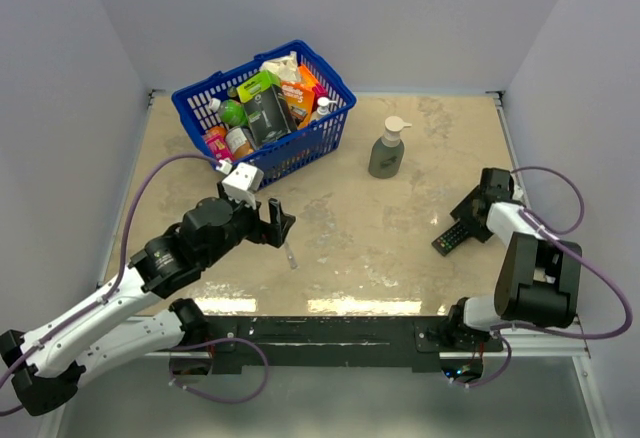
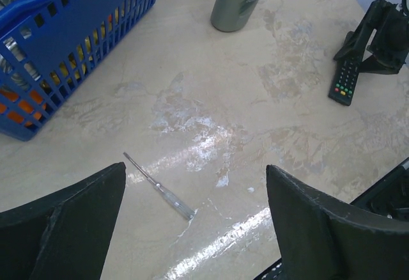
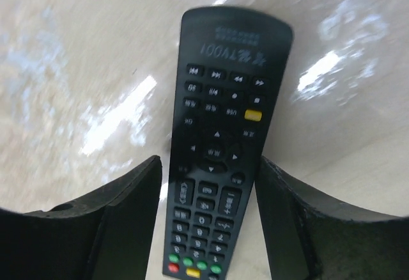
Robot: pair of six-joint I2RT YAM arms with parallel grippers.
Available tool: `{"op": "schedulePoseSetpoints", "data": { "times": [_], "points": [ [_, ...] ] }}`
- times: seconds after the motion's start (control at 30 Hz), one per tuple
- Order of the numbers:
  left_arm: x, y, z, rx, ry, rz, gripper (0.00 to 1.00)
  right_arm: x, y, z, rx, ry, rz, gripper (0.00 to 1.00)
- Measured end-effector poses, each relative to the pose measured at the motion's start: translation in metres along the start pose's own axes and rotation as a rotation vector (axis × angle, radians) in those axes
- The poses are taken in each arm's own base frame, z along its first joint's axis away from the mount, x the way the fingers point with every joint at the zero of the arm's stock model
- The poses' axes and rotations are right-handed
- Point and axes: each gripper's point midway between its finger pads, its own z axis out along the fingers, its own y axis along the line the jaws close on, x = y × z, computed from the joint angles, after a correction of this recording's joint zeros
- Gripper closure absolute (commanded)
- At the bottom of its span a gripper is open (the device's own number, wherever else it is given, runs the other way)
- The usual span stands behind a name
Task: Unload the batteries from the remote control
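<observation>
The remote control (image 3: 220, 133) is a slim black bar lying buttons-up on the table at the right (image 1: 455, 236), also seen in the left wrist view (image 2: 344, 82). My right gripper (image 3: 209, 165) is down over its middle, one finger on each long side. The right finger is against the edge and a thin gap shows at the left one, so it is open around the remote. The batteries are hidden. My left gripper (image 1: 280, 223) hangs wide open over the table's middle (image 2: 195, 168), holding nothing.
A thin clear-handled screwdriver (image 1: 289, 255) lies on the table just below the left gripper (image 2: 160, 187). A blue basket (image 1: 300, 148) full of packages stands at the back left. A grey pump bottle (image 1: 387, 150) stands at the back centre.
</observation>
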Motion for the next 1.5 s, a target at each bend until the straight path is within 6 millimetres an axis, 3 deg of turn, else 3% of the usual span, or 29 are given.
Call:
{"op": "schedulePoseSetpoints", "data": {
  "times": [0.3, 0.43, 0.53, 0.6, 0.73, 0.93, 1.13, 1.3, 1.5],
  "points": [
    [0.011, -0.007, 0.002, 0.017, 0.052, -0.072, 0.07, 0.055, 0.047, -0.03, -0.289, 0.128, -0.127, 0.4],
    [0.013, -0.016, 0.002, 0.055, 0.074, -0.102, 0.07, 0.085, 0.076, -0.056, -0.426, 0.158, -0.239, 0.42],
    [0.014, -0.022, 0.004, 0.077, 0.085, -0.127, 0.08, 0.096, 0.085, -0.068, -0.504, 0.166, -0.253, 0.42],
    [0.014, -0.026, 0.004, 0.092, 0.089, -0.145, 0.08, 0.1, 0.086, -0.073, -0.523, 0.167, -0.25, 0.33],
    [0.013, -0.033, 0.007, 0.119, 0.096, -0.162, 0.09, 0.1, 0.085, -0.075, -0.493, 0.171, -0.204, 0.21],
    [0.021, -0.036, 0.015, 0.121, 0.13, -0.165, 0.09, 0.083, 0.071, -0.078, -0.347, 0.121, 0.012, 0.19],
    [0.018, -0.035, 0.014, 0.119, 0.116, -0.162, 0.09, 0.051, 0.075, -0.082, -0.228, 0.065, 0.221, 0.19],
    [0.014, -0.028, 0.006, 0.101, 0.092, -0.142, 0.09, 0.033, 0.089, -0.067, -0.097, 0.084, 0.299, 0.17],
    [0.009, -0.021, -0.005, 0.083, 0.066, -0.136, 0.09, 0.032, 0.078, -0.053, 0.042, 0.081, 0.357, 0.16]
  ]
}}
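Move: The right hand already has its open-ended grip around the remote control: the remote's middle lies about 1 cm back from it, 2 cm left and 1 cm below, with the coloured-button end towards its left and back. The soap bottle stands some 17 cm ahead and 23 cm left of the right hand, its middle about 7 cm higher. From the idle left hand, the remote is roughly 47 cm to the right, 8 cm ahead and 22 cm below. Leftward about 15 cm the right hand takes the remote across the table front, rising slightly and turning nearly 30 degrees counter-clockwise; then its fingers open and come free while the wrist swings back clockwise past its starting attitude, and the hand eases some 5 cm right, lifts a little more, goes forward over the remote and starts to sink. The empty left hand drifts about 4 cm right and partly returns. ##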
